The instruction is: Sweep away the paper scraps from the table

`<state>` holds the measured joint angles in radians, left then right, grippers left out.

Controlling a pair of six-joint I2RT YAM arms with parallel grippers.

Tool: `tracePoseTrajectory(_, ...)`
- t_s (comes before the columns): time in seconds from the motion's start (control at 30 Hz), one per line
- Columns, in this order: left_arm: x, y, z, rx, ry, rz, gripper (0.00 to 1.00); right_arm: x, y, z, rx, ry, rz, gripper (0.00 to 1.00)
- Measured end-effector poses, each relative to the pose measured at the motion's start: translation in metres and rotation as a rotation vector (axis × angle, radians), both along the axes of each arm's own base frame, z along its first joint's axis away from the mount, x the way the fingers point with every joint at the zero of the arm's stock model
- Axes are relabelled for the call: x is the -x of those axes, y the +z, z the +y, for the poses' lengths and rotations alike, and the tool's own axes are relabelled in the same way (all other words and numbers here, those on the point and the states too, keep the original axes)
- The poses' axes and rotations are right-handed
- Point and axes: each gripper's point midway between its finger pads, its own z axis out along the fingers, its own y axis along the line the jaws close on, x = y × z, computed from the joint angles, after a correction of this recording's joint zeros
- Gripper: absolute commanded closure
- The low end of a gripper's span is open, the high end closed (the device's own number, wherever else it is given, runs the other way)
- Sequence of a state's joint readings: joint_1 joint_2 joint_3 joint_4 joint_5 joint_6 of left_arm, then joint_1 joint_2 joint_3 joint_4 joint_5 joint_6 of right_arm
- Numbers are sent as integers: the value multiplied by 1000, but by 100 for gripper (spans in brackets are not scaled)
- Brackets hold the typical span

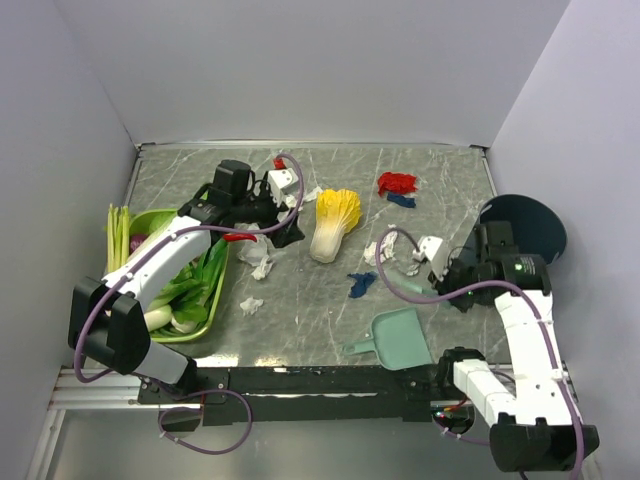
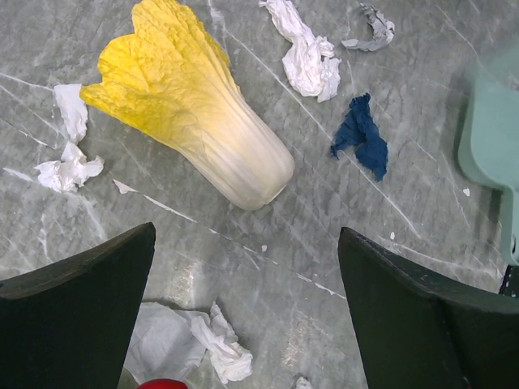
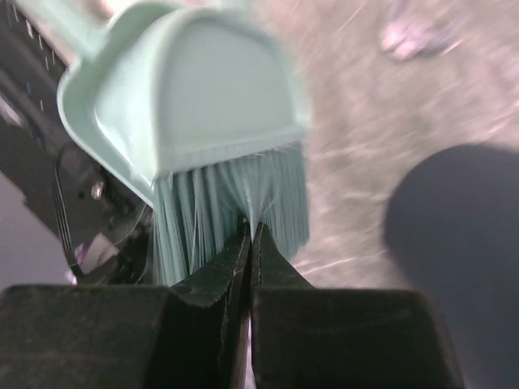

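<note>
Several paper scraps lie on the marble table (image 1: 300, 320): white wads (image 1: 262, 255) (image 1: 250, 305) (image 1: 375, 250), a blue one (image 1: 360, 283) and a red one (image 1: 397, 182). My left gripper (image 1: 275, 225) (image 2: 246, 235) hangs wide open over bare table, with a white scrap (image 2: 219, 344) just under it. Beyond it lie a white wad (image 2: 308, 57) and a blue wad (image 2: 361, 138). My right gripper (image 1: 440, 285) (image 3: 251, 227) is shut, and the teal brush bristles (image 3: 219, 211) fan out from its tips. The brush (image 1: 408, 286) points left, just above the dustpan (image 1: 400, 338) (image 3: 195, 89).
A yellow-white napa cabbage (image 1: 335, 222) (image 2: 195, 121) lies mid-table among the scraps. A red chili (image 1: 237, 237) sits by the left gripper. The green vegetable tray (image 1: 205, 325) stands at the left. A dark blue round bin (image 1: 525, 225) sits off the right edge. Grey walls close in on three sides.
</note>
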<state>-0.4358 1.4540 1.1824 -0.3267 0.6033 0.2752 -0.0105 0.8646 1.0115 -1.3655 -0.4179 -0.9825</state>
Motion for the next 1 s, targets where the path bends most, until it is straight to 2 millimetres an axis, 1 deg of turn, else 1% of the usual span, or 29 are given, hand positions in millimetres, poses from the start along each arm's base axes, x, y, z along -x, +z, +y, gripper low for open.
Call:
tracePoseTrajectory(0.07,0,-1,0,-1,-1,3,2,-13,12,5,-32,-5,-25,100)
tracePoseTrajectory(0.1,0,-2,-1,-1,-2,4,1,-15,13,8,-46,-2,-25,100)
tracePoseTrajectory(0.27,3,-5,-4,-8,-23,8,3,-18,8,22,-77,27,16,100)
tracePoseTrajectory(0.4,8,-4,-6,-2,-73,-5,7,-20,9,37,-115,72,41,100)
tracePoseTrajectory(0.5,21,5,-11,11,-182,-63,5,-27,15,52,-165,102,71,100)
tracePoseTrajectory(0.67,37,31,-21,22,-344,-236,6,-44,34,77,-225,170,68,100)
tracePoseTrajectory(0.8,36,50,-37,1,-457,-352,7,-65,55,104,-294,218,71,100)
tracePoseTrajectory(0.87,34,53,-44,-9,-486,-394,6,-76,64,116,-324,233,72,100)
tracePoseTrajectory(0.93,36,51,-48,-23,-512,-422,6,-89,73,130,-356,248,79,100)
tracePoseTrajectory(1.0,38,49,-51,-28,-529,-441,7,-98,77,142,-379,264,82,100)
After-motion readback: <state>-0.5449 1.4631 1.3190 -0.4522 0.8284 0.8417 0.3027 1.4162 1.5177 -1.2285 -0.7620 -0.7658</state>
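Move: In the right hand, pinched by its bristles, the brush goes to the open left gripper, about 32 cm left, 15 cm ahead and 4 cm up. Some 16 cm below the right hand lie the dustpan, 12 cm left and level with it, and the blue scrap, 21 cm left and 12 cm ahead. From the left hand, the brush lies some 24 cm right, 12 cm back and 5 cm lower; the cabbage 7 cm right, 8 cm ahead and 17 cm below. Keeping its pinch on the bristles, the right hand sweeps left about 14 cm, forward and up, tilting and turning counter-clockwise, and brings the handle towards the left gripper. The left hand dips slightly, then moves about 5 cm right and up and some 4 cm back, swinging clockwise and rolling through roughly 40 degrees, fingers still wide open; its contact with the handle can't be seen. ##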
